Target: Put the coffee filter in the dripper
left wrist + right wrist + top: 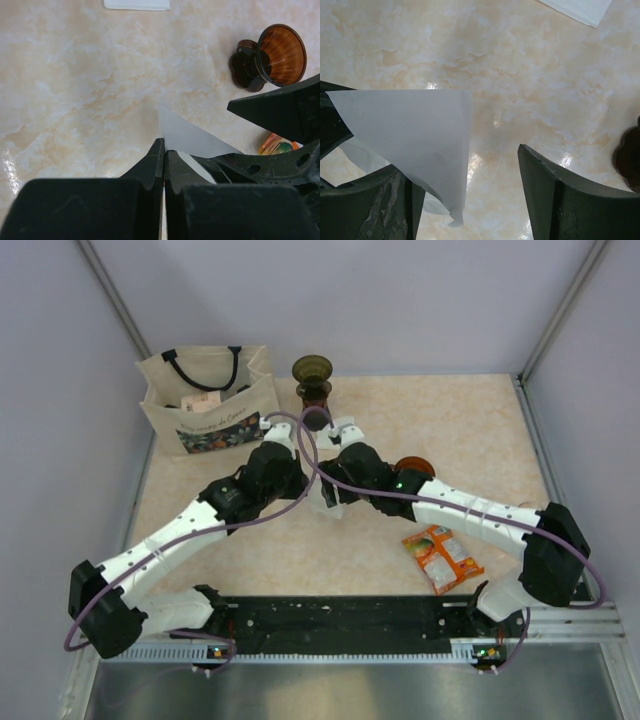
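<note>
The coffee filter (pixel 186 134), a white paper cone, hangs above the table in the middle, between my two grippers. My left gripper (pixel 164 146) is shut on its edge. My right gripper (pixel 460 160) is open; the filter (pixel 415 130) drapes in front of its left finger (pixel 380 200) and the right finger stands apart from it. The dripper (pixel 312 368), an amber-brown cone, stands upright on the table, right of both grippers.
A beige tote bag (pixel 207 400) stands at the back left. An olive-green cone-shaped vessel (pixel 279 55) stands at the back of the table. An orange snack packet (pixel 441 558) lies at the front right. A white sheet (pixel 580 9) lies flat on the table.
</note>
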Tool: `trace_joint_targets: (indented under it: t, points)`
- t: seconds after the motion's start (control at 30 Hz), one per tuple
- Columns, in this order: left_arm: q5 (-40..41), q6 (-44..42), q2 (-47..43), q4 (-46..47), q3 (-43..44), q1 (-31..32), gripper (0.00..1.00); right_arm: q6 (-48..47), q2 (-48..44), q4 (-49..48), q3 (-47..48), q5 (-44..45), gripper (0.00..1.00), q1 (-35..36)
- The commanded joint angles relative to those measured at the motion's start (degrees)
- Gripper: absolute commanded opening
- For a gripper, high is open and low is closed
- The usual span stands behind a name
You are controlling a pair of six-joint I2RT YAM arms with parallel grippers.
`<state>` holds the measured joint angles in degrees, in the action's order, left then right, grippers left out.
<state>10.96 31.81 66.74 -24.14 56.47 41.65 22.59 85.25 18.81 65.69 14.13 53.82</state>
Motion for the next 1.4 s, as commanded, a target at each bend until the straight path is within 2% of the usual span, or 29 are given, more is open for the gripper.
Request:
trace_joint_targets:
  t: [0.0, 0.27, 0.37, 0.5, 0.57, 0.73, 0.9, 1.0, 1.17, 1.37]
  points:
    - [4.42, 2.03, -0.91, 1.65, 0.48, 0.36, 0.00, 1.85, -0.44, -3.43, 1.46, 3.18, 0.69, -0.30]
    - [9.95, 2.99, 1.46, -0.73, 3.29, 0.10, 0.00, 0.00, -4.03, -4.31, 1.46, 1.60, 0.73, -0.30]
    - [11.36, 3.00, 3.21, -2.23, 7.24, -1.04, 0.00, 0.00, -9.56, -6.40, -0.12, 4.75, 0.81, -0.30]
    - [10.84, 1.85, 5.94, -3.28, 13.74, -4.37, 0.00, 0.26, -18.61, -10.19, -5.12, 12.21, 0.99, -0.38]
    - [10.84, 1.06, 7.69, -3.37, 17.78, -6.48, 0.00, -0.70, -23.18, -11.51, -8.11, 15.12, 0.99, -0.47]
    - [3.99, 1.41, 14.19, -4.16, 30.69, -13.60, 0.00, -1.58, -30.22, -11.87, -13.30, 22.33, 0.99, -1.35]
    - [-2.85, 1.59, 26.13, -9.25, 48.88, -20.02, 0.00, -0.62, -33.22, -10.90, -16.47, 25.33, 0.99, -2.14]
    - [-9.71, 1.94, 33.96, -12.24, 59.42, -22.13, 0.00, -0.35, -33.92, -10.63, -17.52, 26.65, 0.99, -2.58]
    - [-16.13, 2.81, 44.42, -16.45, 73.94, -24.68, 0.00, -0.62, -34.27, -9.93, -17.88, 28.14, 0.99, -3.20]
    - [-23.25, 6.32, 48.83, -14.18, 77.30, -27.49, 0.00, -0.44, -33.84, -10.11, -18.32, 28.76, 0.99, -3.46]
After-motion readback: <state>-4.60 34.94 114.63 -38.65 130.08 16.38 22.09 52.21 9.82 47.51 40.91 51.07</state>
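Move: The green dripper, standing on the red server, is about 31 cm straight ahead of the left hand, which holds the filter, and some 3 cm lower. A flat spare filter lies about 27 cm ahead and 5 cm right of the left hand, on the table; the tote bag stands 27 cm ahead and 22 cm left. From the right hand, the dripper is about 31 cm ahead, 6 cm left; the brown cup 11 cm ahead, 17 cm right, 12 cm below. The filter, still pinched by its edge in the shut left fingers, is drawn slightly left off the right hand's finger, then swept forward some 25 cm and up about 17 to the dripper, sinking a little at the end as the hand rolls left side down. The right hand opens wider and withdraws right and up, turning clockwise towards the brown cup. ##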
